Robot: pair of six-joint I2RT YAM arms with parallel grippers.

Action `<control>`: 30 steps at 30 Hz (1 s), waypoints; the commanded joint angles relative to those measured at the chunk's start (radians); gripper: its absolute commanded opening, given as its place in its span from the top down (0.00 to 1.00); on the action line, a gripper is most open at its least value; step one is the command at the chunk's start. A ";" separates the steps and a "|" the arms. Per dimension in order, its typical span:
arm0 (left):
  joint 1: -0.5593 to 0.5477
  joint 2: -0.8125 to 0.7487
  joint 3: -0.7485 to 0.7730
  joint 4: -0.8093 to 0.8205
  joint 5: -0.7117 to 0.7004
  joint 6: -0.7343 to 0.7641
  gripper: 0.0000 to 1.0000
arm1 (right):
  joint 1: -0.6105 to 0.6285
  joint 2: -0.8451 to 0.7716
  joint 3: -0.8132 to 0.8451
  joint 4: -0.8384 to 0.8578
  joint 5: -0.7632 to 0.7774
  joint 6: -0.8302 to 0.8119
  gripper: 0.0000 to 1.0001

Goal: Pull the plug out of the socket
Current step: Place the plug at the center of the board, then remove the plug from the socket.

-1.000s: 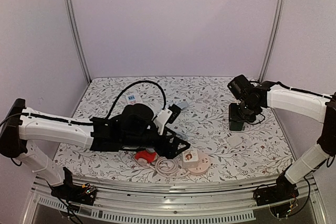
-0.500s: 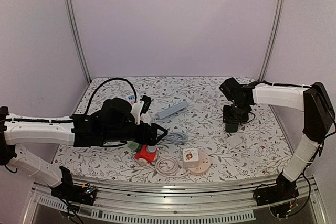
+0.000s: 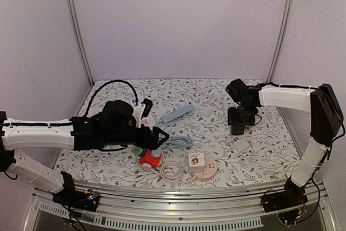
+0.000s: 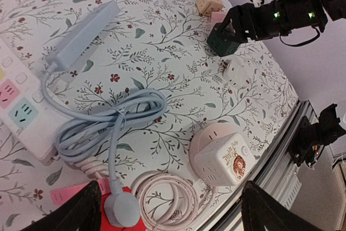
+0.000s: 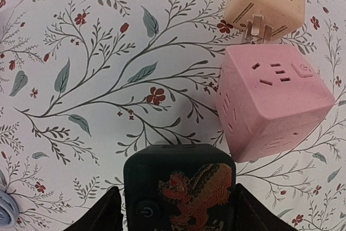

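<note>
A pale blue plug (image 4: pixel 121 209) sits plugged into the red socket (image 4: pixel 139 225) near the table's front, and its cord runs up into a looped blue coil (image 4: pixel 108 123). In the top view the red socket (image 3: pixel 150 159) lies just below my left gripper (image 3: pixel 157 138). My left gripper (image 4: pixel 173 212) hangs open above the plug without touching it, one finger on either side of it. My right gripper (image 5: pixel 178 212) stands open at the far right, straddling a dark green cube socket (image 5: pixel 178 187) with a dragon print, its fingers close beside the cube's sides.
A blue power strip (image 4: pixel 84 36) and a white strip with coloured buttons (image 4: pixel 21 112) lie behind the coil, the white one further left. A white tiger cube on a pink round base (image 4: pixel 227 158) and a pink cord coil (image 4: pixel 167 198) sit near the front edge. Pink (image 5: pixel 273 101) and beige (image 5: pixel 265 1) cubes stand beside the green one.
My left arm has drawn back to the left, and its gripper now hangs over the red socket. The right gripper shifted slightly left over the green cube and its jaws widened a little.
</note>
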 commanded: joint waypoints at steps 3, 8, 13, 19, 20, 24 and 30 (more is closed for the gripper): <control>0.022 -0.002 0.060 -0.108 -0.010 0.020 0.13 | -0.008 -0.013 0.027 -0.008 -0.027 -0.024 0.24; 0.030 -0.023 0.046 -0.107 -0.028 0.000 0.12 | -0.008 -0.048 0.047 -0.042 -0.054 -0.040 0.15; 0.033 -0.032 0.042 -0.105 -0.025 -0.016 0.12 | -0.008 -0.135 0.057 -0.083 -0.053 -0.055 0.08; 0.036 -0.023 0.032 -0.080 -0.023 -0.044 0.11 | -0.006 -0.294 0.029 -0.133 -0.076 -0.057 0.06; 0.036 -0.019 0.028 -0.071 -0.021 -0.052 0.11 | -0.006 -0.315 0.021 -0.142 -0.083 -0.052 0.06; 0.038 -0.012 0.013 -0.027 -0.006 -0.081 0.11 | 0.010 -0.406 -0.016 -0.171 -0.118 -0.028 0.06; 0.038 0.009 0.002 -0.002 0.001 -0.115 0.11 | 0.143 -0.493 -0.073 -0.192 -0.117 0.070 0.06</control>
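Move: The black plug stands between the right fingers, its middle about at the hand point, perhaps 1 cm below. The pink cube sits about 5 cm to the right and 3 cm ahead, the orange cube 4 cm right and 9 cm ahead, both a centimetre or two lower. A small white plug lies 8 cm back, 1 cm right and some 4 cm below. From the left hand the black plug lies roughly 13 cm ahead, 25 cm to the right and 12 cm lower. Staying almost in place at first, the right hand goes on spreading its already loosening fingers until wide open, letting go of the black plug. Then it climbs quickly, about 13 cm, and draws back some 6 cm near the end, clear of the plug and the pink cube, the wrist tilting 15 degrees or so so that the fingers point less steeply down. ##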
